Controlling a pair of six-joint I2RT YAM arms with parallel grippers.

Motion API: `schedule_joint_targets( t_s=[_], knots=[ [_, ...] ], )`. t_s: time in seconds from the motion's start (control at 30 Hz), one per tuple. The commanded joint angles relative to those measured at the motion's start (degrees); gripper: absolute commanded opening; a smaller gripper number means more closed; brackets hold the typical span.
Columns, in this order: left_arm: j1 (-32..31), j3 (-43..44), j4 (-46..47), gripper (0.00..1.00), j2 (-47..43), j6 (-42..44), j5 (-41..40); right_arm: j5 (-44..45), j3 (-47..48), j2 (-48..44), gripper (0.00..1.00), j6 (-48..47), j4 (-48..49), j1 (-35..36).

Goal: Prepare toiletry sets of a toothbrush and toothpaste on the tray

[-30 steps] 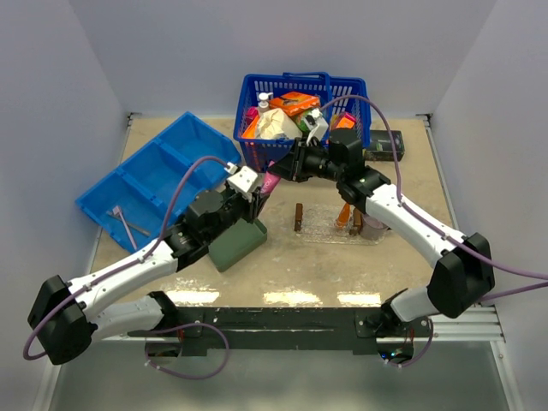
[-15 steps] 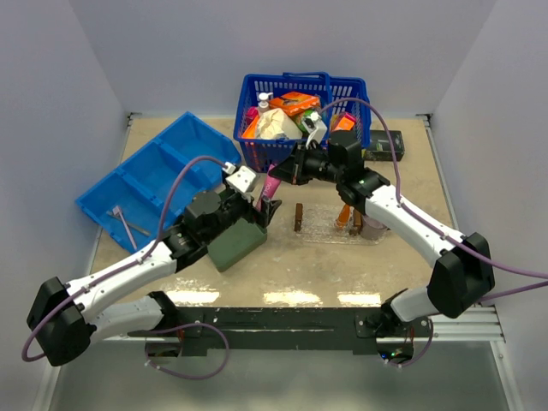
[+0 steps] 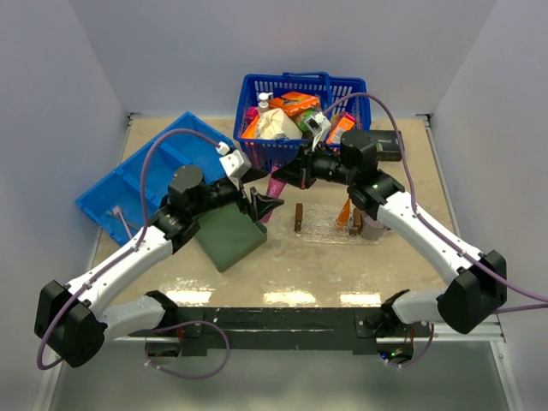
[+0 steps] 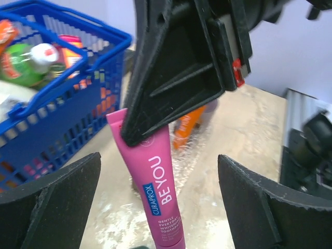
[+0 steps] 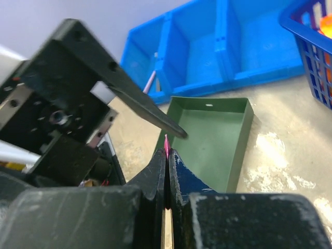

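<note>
The pink toothpaste [image 3: 276,187] hangs cap-down in the air, left of the clear tray [image 3: 325,232]. My right gripper [image 3: 283,175] is shut on its flat crimped end [image 5: 166,142]. My left gripper [image 3: 262,204] stands wide open, its fingers on either side of the tube [image 4: 160,193] without touching it. The orange toothpaste [image 3: 343,212] stands on the tray near the right wooden handle [image 3: 356,221]. A thin lilac toothbrush [image 5: 150,81] lies in the blue divided bin [image 3: 141,175].
A dark green square tray [image 3: 229,236] sits under the left gripper. A blue basket [image 3: 304,111] full of packets stands at the back. A purple mug [image 3: 374,227] stands at the tray's right end, and a dark box [image 3: 390,147] lies beside the basket.
The left gripper has opened and let go of the pink tube. The right gripper has shut on the tube's flat end and now carries it alone.
</note>
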Motion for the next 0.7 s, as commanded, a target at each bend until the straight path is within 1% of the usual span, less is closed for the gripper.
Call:
schedule_joint_targets(
  t_s=[0.0, 0.17, 0.27, 0.37, 0.4, 0.47, 0.6, 0.67],
  knots=[
    [0.98, 3.55, 0.53, 0.98, 1.90, -0.98, 15.33, -6.22, 1.79, -3.29, 0.00, -4.20, 1.15, -0.17],
    [0.98, 5.40, -0.88, 0.93, 4.89, -1.33, 21.94, -9.56, 1.71, -4.52, 0.00, -4.64, 2.47, -0.17],
    [1.15, 5.49, 0.00, 0.88, 5.77, -2.47, 23.98, -10.71, 1.62, -4.70, 0.00, -4.82, 2.82, -0.17],
    [1.15, 5.49, 0.27, 0.79, 6.21, -2.65, 25.21, -11.32, 1.62, -4.87, 0.00, -5.08, 2.65, -0.17],
    [1.07, 5.49, 0.27, 0.73, 6.38, -2.65, 25.21, -11.41, 1.62, -4.96, 0.00, -5.08, 2.65, -0.17],
    [1.15, 5.49, 0.27, 0.68, 6.74, -2.73, 25.65, -11.32, 1.44, -5.31, 0.00, -5.17, 2.65, -0.17],
    [1.15, 5.49, 0.97, 0.47, 7.44, -3.52, 26.09, -11.59, 1.44, -5.40, 0.00, -5.26, 2.73, -0.17],
    [1.15, 5.57, 1.15, 0.41, 8.05, -3.87, 26.35, -11.76, 1.35, -5.40, 0.00, -5.35, 2.73, -0.17]
  ],
)
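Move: The pink toothpaste tube hangs about 5 cm to the right of my left hand, level with it fore and aft, its middle some 3 cm lower. My right hand already pinches its upper end; the tube's middle is roughly 6 cm below that hand, 3 cm back and 1 cm left. From my left hand, the green box lies about 12 cm left and 1 cm back, the clear tray 18 cm right and 1 cm ahead, both some 26 cm below. I bring my wide-open left hand back about 4 cm, to the right and slightly down, turning it some 20 degrees clockwise so its fingers straddle the hanging toothpaste tube, then close them to about half open. My right hand keeps its pinch on the tube's top and draws it back about 4 cm, rising a little and turning slightly counter-clockwise. ##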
